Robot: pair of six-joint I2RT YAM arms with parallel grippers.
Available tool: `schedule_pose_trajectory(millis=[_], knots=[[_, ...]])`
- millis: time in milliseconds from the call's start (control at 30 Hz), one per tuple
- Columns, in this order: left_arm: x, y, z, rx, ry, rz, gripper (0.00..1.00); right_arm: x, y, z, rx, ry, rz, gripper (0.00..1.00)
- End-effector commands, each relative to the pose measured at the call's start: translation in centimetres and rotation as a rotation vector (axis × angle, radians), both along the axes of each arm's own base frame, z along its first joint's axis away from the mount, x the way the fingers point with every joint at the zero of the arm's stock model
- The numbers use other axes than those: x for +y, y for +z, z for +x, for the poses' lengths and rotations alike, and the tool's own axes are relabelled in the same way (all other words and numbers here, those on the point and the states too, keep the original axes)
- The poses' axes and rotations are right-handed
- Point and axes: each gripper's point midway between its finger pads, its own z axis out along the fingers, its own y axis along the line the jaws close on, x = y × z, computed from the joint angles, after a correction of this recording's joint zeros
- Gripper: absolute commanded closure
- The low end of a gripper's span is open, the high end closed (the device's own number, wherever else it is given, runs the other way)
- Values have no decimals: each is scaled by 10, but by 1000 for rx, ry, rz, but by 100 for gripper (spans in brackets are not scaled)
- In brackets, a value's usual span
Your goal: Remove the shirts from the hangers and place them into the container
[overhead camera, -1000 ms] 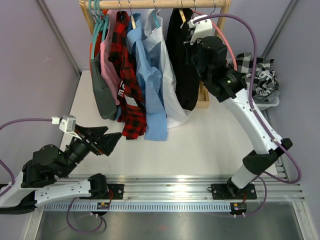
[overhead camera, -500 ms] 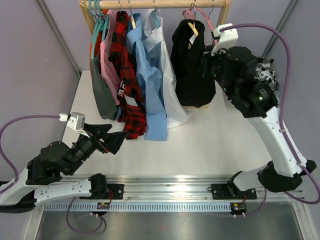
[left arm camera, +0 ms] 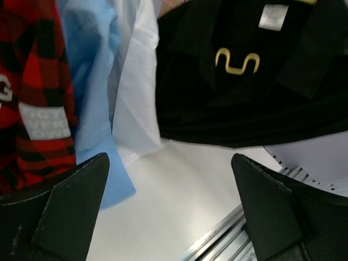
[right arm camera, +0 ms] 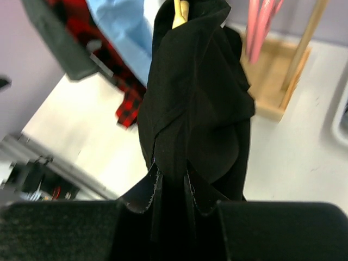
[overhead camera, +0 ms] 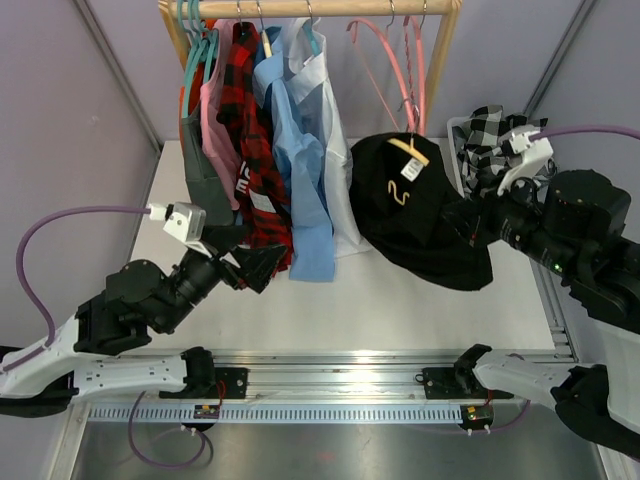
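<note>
My right gripper (overhead camera: pixel 470 225) (right arm camera: pixel 171 182) is shut on the black shirt (overhead camera: pixel 415 215) (right arm camera: pixel 190 109). The shirt hangs off the rail above the table, with a yellow hanger (overhead camera: pixel 410 160) (right arm camera: pixel 179 13) still in its collar. Dark grey (overhead camera: pixel 205 190), red-and-black check (overhead camera: pixel 258 180), light blue (overhead camera: pixel 300 170) and white (overhead camera: pixel 335 150) shirts hang on the rail. My left gripper (overhead camera: pixel 262 262) (left arm camera: pixel 168 157) is open and empty, in front of the check shirt. A black-and-white check shirt (overhead camera: pixel 485 145) lies at the right. The container is mostly hidden behind my right arm.
Bare pink hangers (overhead camera: pixel 400 70) hang at the right end of the wooden rail (overhead camera: pixel 310 8). The rail's wooden foot (right arm camera: pixel 274 76) stands on the white table (overhead camera: pixel 400 310). A metal track (overhead camera: pixel 340 375) runs along the near edge.
My right arm has swung right and toward the near edge, pulling the black shirt and its hanger off the rail. My left arm has reached forward and right, toward the hanging shirts.
</note>
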Motion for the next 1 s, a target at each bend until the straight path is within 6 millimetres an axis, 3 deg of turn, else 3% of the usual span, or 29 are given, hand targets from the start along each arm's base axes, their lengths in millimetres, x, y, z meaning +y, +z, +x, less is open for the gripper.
schedule_pose_trajectory(millis=[0,33,100,133,167,200,233,300,367,433,500,967], knots=[[-24,60,0,-106,-52,-95,1,7,-6,-37,54,128,65,100],[-39,62,4,-124,-62,-63,1,6,-11,-43,70,146,62,100],[-54,88,4,-166,-85,-94,1,3,-16,-53,82,165,67,100],[-75,84,10,-177,-92,-49,1,6,-18,-61,97,201,70,100],[-81,103,9,-204,-106,-87,1,3,-18,-68,92,215,80,100],[-89,107,10,-212,-109,-89,1,2,-17,-72,87,223,91,100],[-110,100,15,-213,-118,-52,1,5,-14,-77,79,251,108,100],[-125,113,16,-231,-133,-89,1,5,-10,-89,70,291,131,100],[-149,111,18,-221,-165,-94,1,8,-9,-96,68,328,148,100],[-161,114,17,-213,-183,-129,1,9,-10,-96,71,334,149,100],[-176,104,20,-186,-192,-122,1,11,-14,-98,79,352,144,100],[-211,101,12,-167,-282,-196,1,20,-18,-89,67,359,163,100]])
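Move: The right hand already grips the black shirt by its shoulder, and the neck of its yellow hanger lies about 12 cm ahead and 9 cm left of that hand, a little lower. From the open left hand the same hanger neck is some 18 cm ahead and 22 cm right, at nearly its height. The white shirt hangs about 20 cm ahead and 9 cm right of the left hand, the blue shirt some 17 cm ahead and 4 cm right, both middles slightly below it. The left hand sweeps about 20 cm right with jaws wide open, rising quickly at first and ending some 7 cm up, turning about 15 degrees clockwise and tipping slightly upward until its fingers come to either side of the yellow hanger's bar by the hook, not yet closing. To meet it, the right hand keeps its grip on the shirt's shoulder and draws it back about 9 cm and down 5 cm, swinging some 15 degrees counter-clockwise and tipping down before nearly stopping. ##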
